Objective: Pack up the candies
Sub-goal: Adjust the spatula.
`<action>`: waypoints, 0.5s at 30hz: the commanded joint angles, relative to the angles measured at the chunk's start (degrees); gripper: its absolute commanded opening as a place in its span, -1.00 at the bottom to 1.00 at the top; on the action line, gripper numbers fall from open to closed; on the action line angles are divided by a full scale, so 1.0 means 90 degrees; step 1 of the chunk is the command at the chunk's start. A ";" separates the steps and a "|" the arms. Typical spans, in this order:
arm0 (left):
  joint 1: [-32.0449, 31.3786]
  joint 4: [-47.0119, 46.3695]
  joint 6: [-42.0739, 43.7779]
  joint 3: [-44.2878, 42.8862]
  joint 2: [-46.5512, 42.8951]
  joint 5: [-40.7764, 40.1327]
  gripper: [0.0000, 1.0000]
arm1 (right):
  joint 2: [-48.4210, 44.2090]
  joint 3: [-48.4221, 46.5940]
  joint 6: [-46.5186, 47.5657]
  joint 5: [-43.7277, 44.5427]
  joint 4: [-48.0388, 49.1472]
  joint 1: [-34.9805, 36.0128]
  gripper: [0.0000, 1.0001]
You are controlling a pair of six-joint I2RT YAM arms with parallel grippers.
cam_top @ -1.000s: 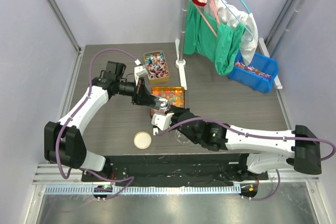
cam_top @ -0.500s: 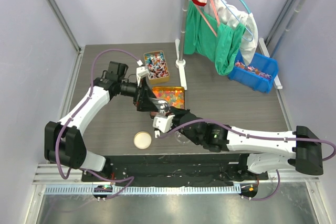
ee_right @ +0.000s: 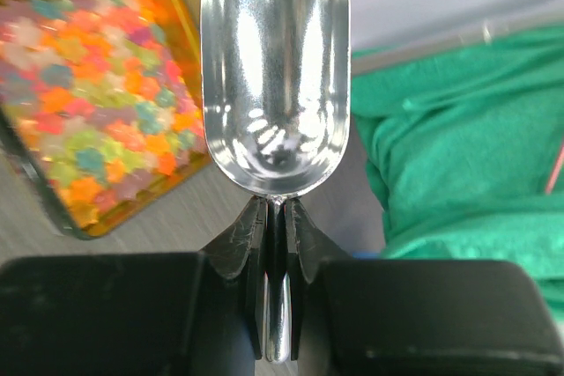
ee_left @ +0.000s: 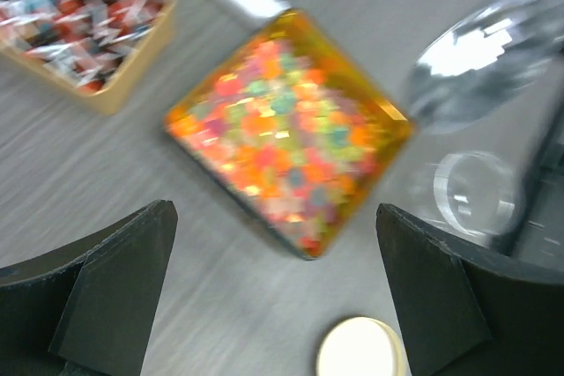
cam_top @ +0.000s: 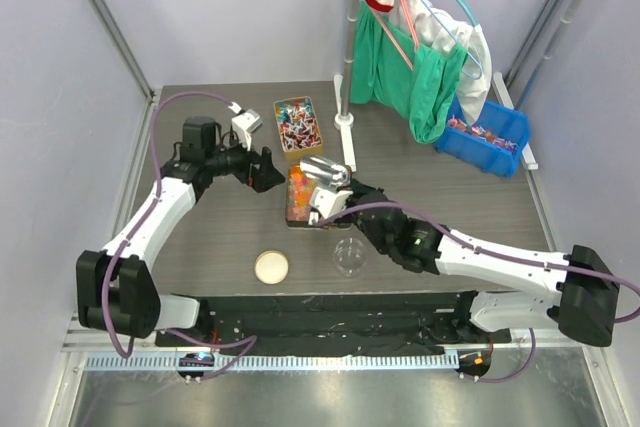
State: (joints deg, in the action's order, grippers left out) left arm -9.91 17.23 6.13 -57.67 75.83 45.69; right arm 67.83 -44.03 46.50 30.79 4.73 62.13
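Note:
The candies (cam_top: 297,125) fill a tan tray at the back of the table, which also shows at the top left of the left wrist view (ee_left: 79,15). My left gripper (cam_top: 262,169) (ee_left: 273,217) stands open and holds nothing, left of the orange tray of jelly pieces (cam_top: 298,197) (ee_left: 286,129). My right gripper (cam_top: 335,185) (ee_right: 276,217) is shut on the handle of a shiny metal scoop (cam_top: 322,169) (ee_right: 273,68). The scoop's bowl is empty and hangs over that orange tray's right edge (ee_right: 88,85). More wrapped candies lie in a blue bin (cam_top: 490,132).
A clear jar (cam_top: 349,255) (ee_left: 471,191) and its cream lid (cam_top: 271,267) (ee_left: 361,350) sit near the front edge. A white-based pole (cam_top: 345,127) with hanging green cloth (cam_top: 420,77) (ee_right: 458,147) stands at the back right.
My left gripper opened and drew back to the left, away from the scoop. The right arm carried the scoop toward the back, uncovering the jar.

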 commanded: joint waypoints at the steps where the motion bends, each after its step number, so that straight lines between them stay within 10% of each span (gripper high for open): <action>1: -0.0275 -0.0538 0.0236 0.0099 0.0255 -0.2424 1.00 | -0.0505 -0.0322 -0.0176 0.0290 0.0509 -0.0399 -0.98; 8: -0.0773 -0.0528 0.0588 0.0119 0.0939 -0.3747 0.79 | -0.0954 -0.0313 -0.0274 0.0359 0.0646 -0.0712 -0.99; 15: -0.0852 -0.0343 0.0754 -0.0038 0.1174 -0.4227 -0.60 | -0.1131 -0.0215 -0.0264 0.0320 0.0773 -0.0751 -0.98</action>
State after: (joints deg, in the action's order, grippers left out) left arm -17.19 15.29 11.20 -56.42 86.48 12.38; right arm 59.24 -44.38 45.28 33.01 7.18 55.64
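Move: The tin of gummy candies lies about 7 cm ahead of the open, empty left gripper, 12 cm to its right and 17 cm below. From that gripper, the round lid is some 11 cm back with no sideways offset, and the lollipop box about 25 cm ahead and 7 cm right. For the right gripper, already holding the spatula, the tin is roughly 9 cm ahead, 7 cm left and 18 cm below, and the glass jar 6 cm back, straight in line. Drop the empty left gripper about 10 cm towards the table beside the candy tin's left side, easing forward and a little left, tipping the fingers steeper by some 25 degrees and closing them most of the way on nothing. Meanwhile keep the right gripper shut on the spatula's handle and lift it up and to the right, away from the tin, with a slight forward drift and small clockwise turn. ##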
